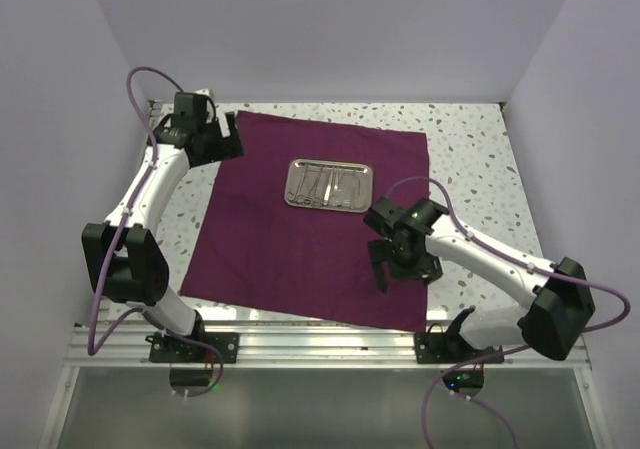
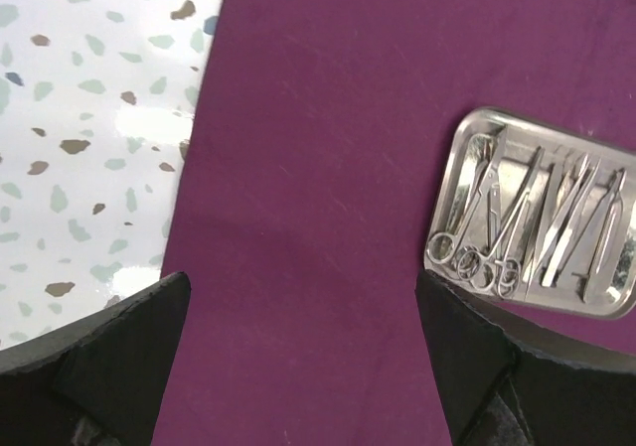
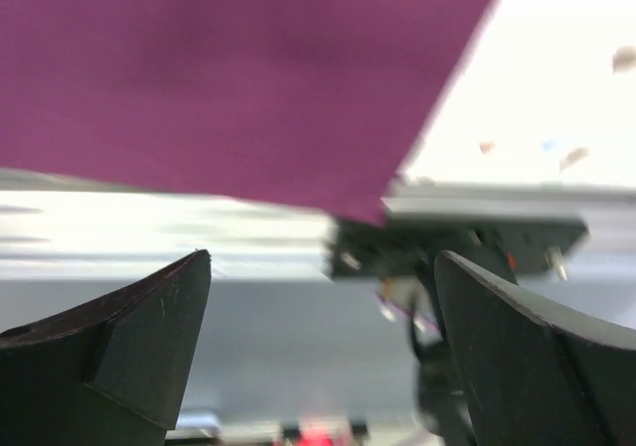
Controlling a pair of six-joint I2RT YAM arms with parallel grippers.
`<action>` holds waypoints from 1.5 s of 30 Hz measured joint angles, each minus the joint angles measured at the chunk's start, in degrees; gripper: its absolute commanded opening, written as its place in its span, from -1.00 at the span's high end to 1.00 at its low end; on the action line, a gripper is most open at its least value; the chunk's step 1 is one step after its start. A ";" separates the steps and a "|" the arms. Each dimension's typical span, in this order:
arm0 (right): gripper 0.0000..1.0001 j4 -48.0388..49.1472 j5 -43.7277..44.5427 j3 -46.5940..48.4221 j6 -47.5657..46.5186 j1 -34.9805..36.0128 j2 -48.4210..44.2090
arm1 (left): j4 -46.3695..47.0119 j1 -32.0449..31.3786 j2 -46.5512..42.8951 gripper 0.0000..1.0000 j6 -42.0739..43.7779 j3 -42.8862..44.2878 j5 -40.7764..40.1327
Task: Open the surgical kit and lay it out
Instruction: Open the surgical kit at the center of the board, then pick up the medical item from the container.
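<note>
The surgical kit lies unwrapped. Its dark purple cloth (image 1: 300, 239) is spread flat on the table, with a small steel tray (image 1: 294, 184) on its far middle. Slim silver instruments (image 1: 330, 186) lie side by side in the tray. My left gripper (image 1: 232, 137) hovers open over the cloth's far left corner. In the left wrist view the left gripper (image 2: 303, 277) frames bare cloth (image 2: 328, 168), with the tray (image 2: 449, 193) and ring-handled instruments (image 2: 497, 237) to the right. My right gripper (image 1: 405, 274) is open above the cloth's near right part. The blurred right wrist view shows the right gripper (image 3: 323, 257) empty, beyond the cloth's (image 3: 248, 69) near corner.
The speckled white tabletop (image 1: 470, 149) shows around the cloth. An aluminium rail (image 1: 320, 344) runs along the near edge with both arm bases bolted to it. The rail (image 3: 149, 227) and a dark arm base (image 3: 467, 247) show below the cloth in the right wrist view. Purple walls enclose three sides.
</note>
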 measured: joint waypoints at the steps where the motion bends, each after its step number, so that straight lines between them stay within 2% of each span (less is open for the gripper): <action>1: -0.97 0.81 0.33 3.13 -0.09 -0.02 1.62 | 0.35 0.02 0.00 -1.00 0.15 -0.61 0.79; 3: -0.97 3.21 1.31 10.05 -0.66 -0.09 5.70 | 2.45 0.04 -0.26 -0.98 1.03 -2.71 3.06; 4: -0.97 4.31 1.70 14.08 -1.18 -0.26 8.26 | 2.99 0.04 -0.33 -0.89 1.38 -3.67 4.76; 5: -0.97 5.38 1.92 18.23 -1.92 -0.50 11.23 | 2.97 0.04 -0.22 -0.70 1.57 -4.02 6.36; 8: -0.97 7.69 3.04 32.02 -4.37 -1.55 21.64 | 3.48 0.02 0.52 -0.59 2.54 -4.00 10.69; 9: -0.97 7.80 3.17 37.44 -5.31 -1.90 25.66 | 3.61 -0.04 0.48 -0.65 2.73 -4.00 11.41; 11: -0.97 9.81 3.41 46.49 -7.54 -2.51 32.44 | 7.23 -0.15 -1.07 -0.99 3.10 -5.57 12.90; 13: -0.97 11.23 3.48 53.31 -9.33 -3.30 37.83 | 13.55 -0.17 -6.29 -1.00 2.32 -11.89 13.03; 14: -0.97 11.74 3.41 55.91 -9.84 -3.80 40.09 | 15.43 -0.07 -9.03 -0.90 1.05 -14.84 13.05; 16: -0.97 11.69 2.58 61.22 -10.19 -5.49 44.76 | 17.64 0.66 -10.88 -0.43 -1.03 -17.79 16.92; 17: -0.97 11.80 2.19 63.30 -10.23 -6.64 46.95 | 17.92 1.05 -9.97 -0.43 -1.73 -17.62 18.62; 19: -0.87 12.15 1.77 65.64 -10.29 -9.11 50.16 | 18.69 1.40 -6.10 -0.45 -2.10 -16.72 20.17; 20: -0.77 12.50 2.01 65.92 -10.34 -10.54 51.45 | 18.69 1.40 -4.59 -0.49 -2.16 -17.11 20.24; 21: -0.56 12.46 2.51 65.92 -10.47 -11.76 52.52 | 18.58 1.40 -3.67 -0.50 -2.16 -18.38 20.11; 23: -0.37 12.39 3.45 65.94 -10.80 -14.25 54.25 | 17.22 1.38 -3.89 -0.50 -2.16 -21.31 19.45; 28: -0.20 12.41 4.79 66.55 -11.15 -17.94 57.27 | 16.06 1.36 -6.32 -0.48 -1.95 -22.75 18.34; 33: 0.18 12.55 4.96 69.90 -12.00 -18.34 61.81 | 16.06 0.98 -8.70 -0.47 -1.81 -22.80 17.59; 45: 0.27 12.33 5.92 74.88 -11.89 -19.45 68.54 | 14.01 0.66 -8.90 -0.47 -0.66 -22.80 15.50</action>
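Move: The instruments at the right end of the steel tray lie some 36 cm ahead of my right hand, 10 cm to its left and about 9 cm below. The tray's middle is about 7 cm left of them. In the tray, the flat-handled tools lie some 6 cm left of them and the ringed scissors about 14 cm left, both level with them. From my left hand those right-end instruments are roughly 30 cm to the right, 4 cm ahead and 18 cm below. I sweep my empty right hand some 37 cm forward from the near side of the cloth, swinging left and rising about 7 cm first, then cutting back right and sinking some 13 cm to the tray's right-end instruments. The tips tilt forward nearly 20 degrees and the fingers close from wide to about a third open. My free left hand eases back, down and right, narrowing slightly. ##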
